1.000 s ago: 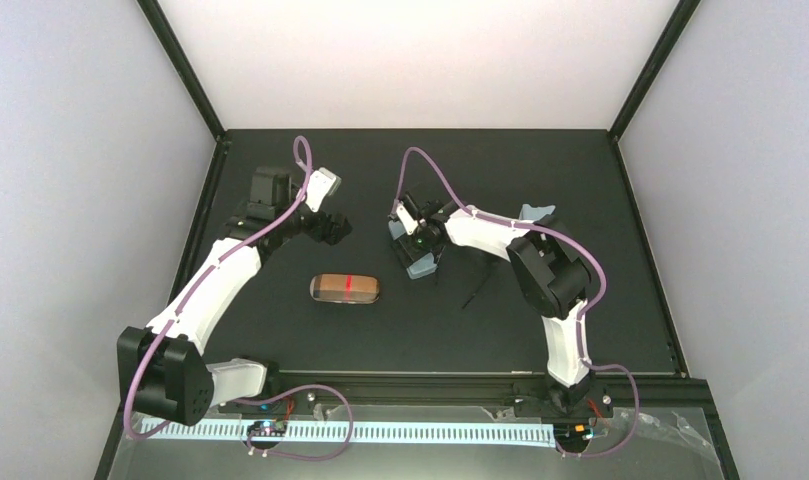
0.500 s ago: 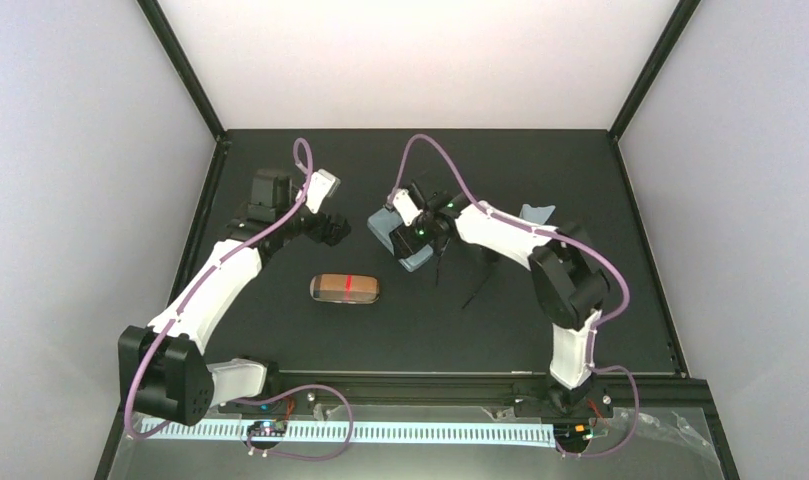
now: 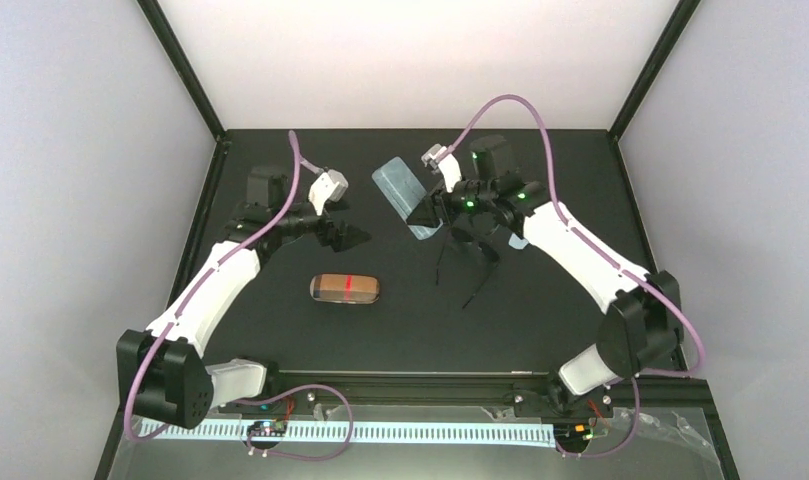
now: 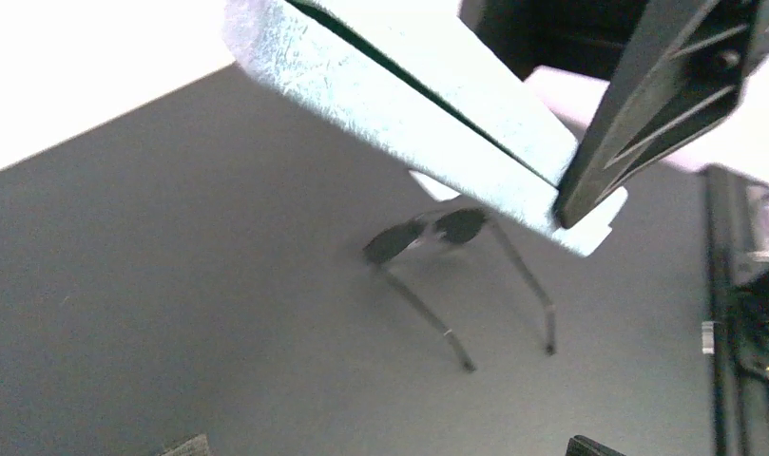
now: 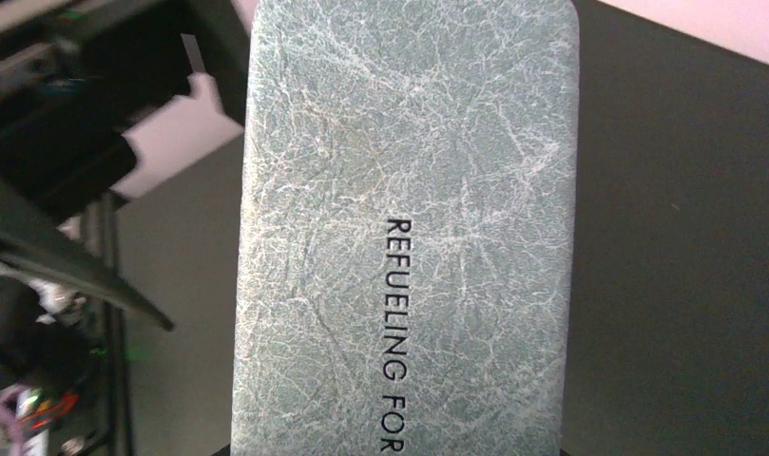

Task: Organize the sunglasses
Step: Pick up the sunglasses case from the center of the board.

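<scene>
Black sunglasses (image 3: 480, 285) lie on the dark table with both thin arms unfolded; the left wrist view shows their dark lenses (image 4: 437, 231) beneath a raised case. My right gripper (image 3: 432, 205) is shut on that blue-grey case (image 3: 402, 190) and holds it tilted in the air above the table's rear middle. In the right wrist view the case (image 5: 409, 218) fills the middle of the frame and hides the fingers. My left gripper (image 3: 346, 236) is open and holds nothing. It hangs left of the case and faces the sunglasses.
A tan case with a red band (image 3: 345, 288) lies near the table's middle, in front of the left gripper. A sliver of light blue cloth (image 3: 518, 242) shows under the right forearm. Black frame posts edge the table.
The right gripper closed on the blue-grey case and lifted it off the table, up and toward the back. The sunglasses stayed in place. The left gripper shifted slightly right.
</scene>
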You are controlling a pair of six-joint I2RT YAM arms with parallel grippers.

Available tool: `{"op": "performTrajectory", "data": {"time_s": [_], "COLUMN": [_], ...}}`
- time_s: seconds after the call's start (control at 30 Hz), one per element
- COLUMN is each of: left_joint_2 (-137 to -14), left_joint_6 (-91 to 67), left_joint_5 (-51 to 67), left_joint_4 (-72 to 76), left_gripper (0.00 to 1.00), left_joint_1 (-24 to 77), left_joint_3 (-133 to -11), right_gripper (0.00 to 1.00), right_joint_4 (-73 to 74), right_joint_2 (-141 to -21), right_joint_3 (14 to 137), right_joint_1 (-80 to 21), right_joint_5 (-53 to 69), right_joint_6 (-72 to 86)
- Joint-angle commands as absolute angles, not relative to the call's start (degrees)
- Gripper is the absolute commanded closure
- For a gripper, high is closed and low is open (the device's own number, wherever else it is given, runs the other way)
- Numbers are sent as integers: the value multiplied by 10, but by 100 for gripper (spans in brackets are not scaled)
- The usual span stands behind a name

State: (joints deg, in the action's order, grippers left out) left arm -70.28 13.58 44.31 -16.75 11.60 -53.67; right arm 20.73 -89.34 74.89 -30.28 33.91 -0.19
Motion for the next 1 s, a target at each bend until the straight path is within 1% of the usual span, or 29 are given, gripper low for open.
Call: {"op": "performTrajectory", "data": {"time_s": [0.0,0.2,0.37,0.63,0.87,0.97], "left_joint_2": [-675,-681,-690,-705,-720,-725], "left_joint_6": [134,82,83,68,41,31], "left_joint_5": [639,714,758,760,753,745], "left_joint_4": [-53,31,27,29,40,46], "left_gripper": [1,1,1,1,1,3], "left_joint_1": [115,129,160,189,204,206], "left_joint_3": [-519,-527,-546,-559,-566,-566], "right_gripper": [58,59,59,59,59,60], "right_joint_4": [198,219,250,307,327,333], "right_joint_2": [-830,-783,-793,-822,-830,-835], "right_joint_3": [740,717,726,744,748,748], "right_joint_1": [-304,-304,-304,-307,-320,-322], "right_joint_5": [446,510,568,624,618,619], "right_joint_6": [-55,-99,-127,-173,-198,-206]}}
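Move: To the left hand's right by about 11 cm, 5 cm ahead and roughly level, is the middle of the grey-blue sunglasses case, already held in the air by the right gripper. The brown case lies on the board about 8 cm back from the left hand and 20 cm below, neither left nor right. From the right hand, the open left gripper it is bringing the case to is some 14 cm left, 2 cm back and level; the held case's middle is about 3 cm ahead and 3 cm left; the black sunglasses lie 12 cm right, 2 cm back and 23 cm below. Drawing back about 10 cm with the grey-blue case still pinched between its fingers, the right hand rises some 6 cm, then sinks half of that, turning counter-clockwise. The left hand comes back, right and up to the case's near end, some 7 to 8 cm each way, turning about 30 degrees clockwise until its wide-open fingers point nearly level to the right, with no contact seen. ##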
